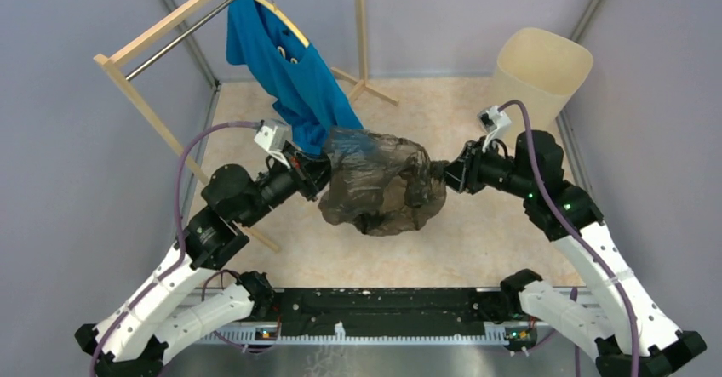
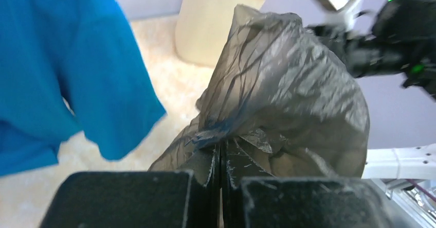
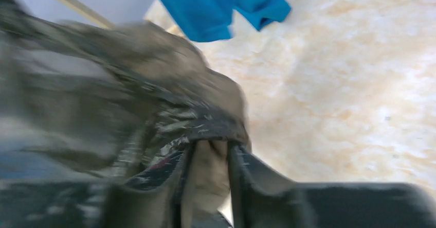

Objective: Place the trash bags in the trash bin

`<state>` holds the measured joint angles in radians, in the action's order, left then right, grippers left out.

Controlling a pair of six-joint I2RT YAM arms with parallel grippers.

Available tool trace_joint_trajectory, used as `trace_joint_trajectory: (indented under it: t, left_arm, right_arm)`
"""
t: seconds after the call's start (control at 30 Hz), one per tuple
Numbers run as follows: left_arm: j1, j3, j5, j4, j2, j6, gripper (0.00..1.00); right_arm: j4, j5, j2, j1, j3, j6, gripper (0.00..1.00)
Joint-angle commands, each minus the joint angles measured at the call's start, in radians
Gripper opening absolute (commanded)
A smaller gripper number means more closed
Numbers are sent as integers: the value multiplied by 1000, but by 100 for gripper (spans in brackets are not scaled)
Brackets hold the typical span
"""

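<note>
The trash bag (image 1: 383, 181), a thin, glossy, dark brown see-through film, hangs puffed up above the floor between my two grippers. My left gripper (image 1: 319, 173) is shut on its left edge; in the left wrist view the jaws (image 2: 221, 151) are pressed together with crumpled film pinched at the tips, and the bag (image 2: 293, 84) billows beyond. My right gripper (image 1: 447, 173) is at the bag's right side. In the blurred right wrist view its jaws (image 3: 211, 151) stand slightly apart, with bag film (image 3: 103, 99) draped across the tips. The cream trash bin (image 1: 545, 66) stands at the far right, behind the right gripper.
A blue shirt (image 1: 289, 71) hangs on a hanger from the wooden clothes rack (image 1: 145, 96) at the back left, its hem clear of the bag. The bin (image 2: 216, 22) shows beyond the bag in the left wrist view. Grey walls enclose the beige floor.
</note>
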<state>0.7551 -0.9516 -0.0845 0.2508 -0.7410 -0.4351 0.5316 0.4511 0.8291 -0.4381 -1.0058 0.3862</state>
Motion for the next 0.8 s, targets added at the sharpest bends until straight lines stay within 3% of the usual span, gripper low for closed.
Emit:
trace_joint_trajectory:
  t: [0.0, 0.17, 0.33, 0.4, 0.5, 0.6, 0.67, 0.77]
  left_arm:
    - [1, 6, -31, -185, 26, 39, 0]
    - [1, 6, 32, -225, 63, 58, 0]
    - [1, 11, 49, -232, 59, 61, 0]
    - [1, 15, 21, -233, 45, 55, 0]
    - [1, 23, -19, -240, 22, 56, 0]
    - [1, 21, -38, -243, 1, 55, 0]
    - [1, 22, -47, -243, -6, 55, 0]
    - [1, 18, -50, -243, -8, 55, 0]
  right_arm:
    - [116, -167, 44, 1, 6, -42, 42]
    - [222, -399, 13, 2, -50, -7, 74]
    - [309, -531, 12, 2, -97, -20, 86]
    - [302, -441, 13, 2, -128, -56, 89]
    - [193, -42, 20, 1, -145, -129, 92]
    - [-64, 303, -1, 1, -62, -85, 96]
    - [-249, 381, -17, 2, 21, -10, 99]
    - [-397, 476, 10, -22, 74, 89, 99]
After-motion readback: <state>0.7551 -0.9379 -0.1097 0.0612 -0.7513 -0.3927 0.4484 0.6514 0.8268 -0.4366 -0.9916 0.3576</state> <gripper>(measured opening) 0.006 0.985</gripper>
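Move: Between the two hands, the puffed-up trash bag has its middle about 10 cm right of the left hand and 2 cm back, a little lower; from the right hand it lies some 10 cm left and 2 cm back, about level. The blue shirt hangs about 18 cm ahead of the left hand and 4 cm to its left, at a similar height. The trash bin stands about 30 cm ahead of the right hand, 22 cm to its right and 15 cm lower. Opening wide, the right fingers let go of the bag's right end as that hand swings about 7 cm right and down, then reverses left, up and back past its starting place, beside the bag, turning some 30 degrees counter-clockwise on the return. The left hand keeps its pinch, rising about 5 cm with its fingers tipping up 10 degrees, then easing down slightly. ##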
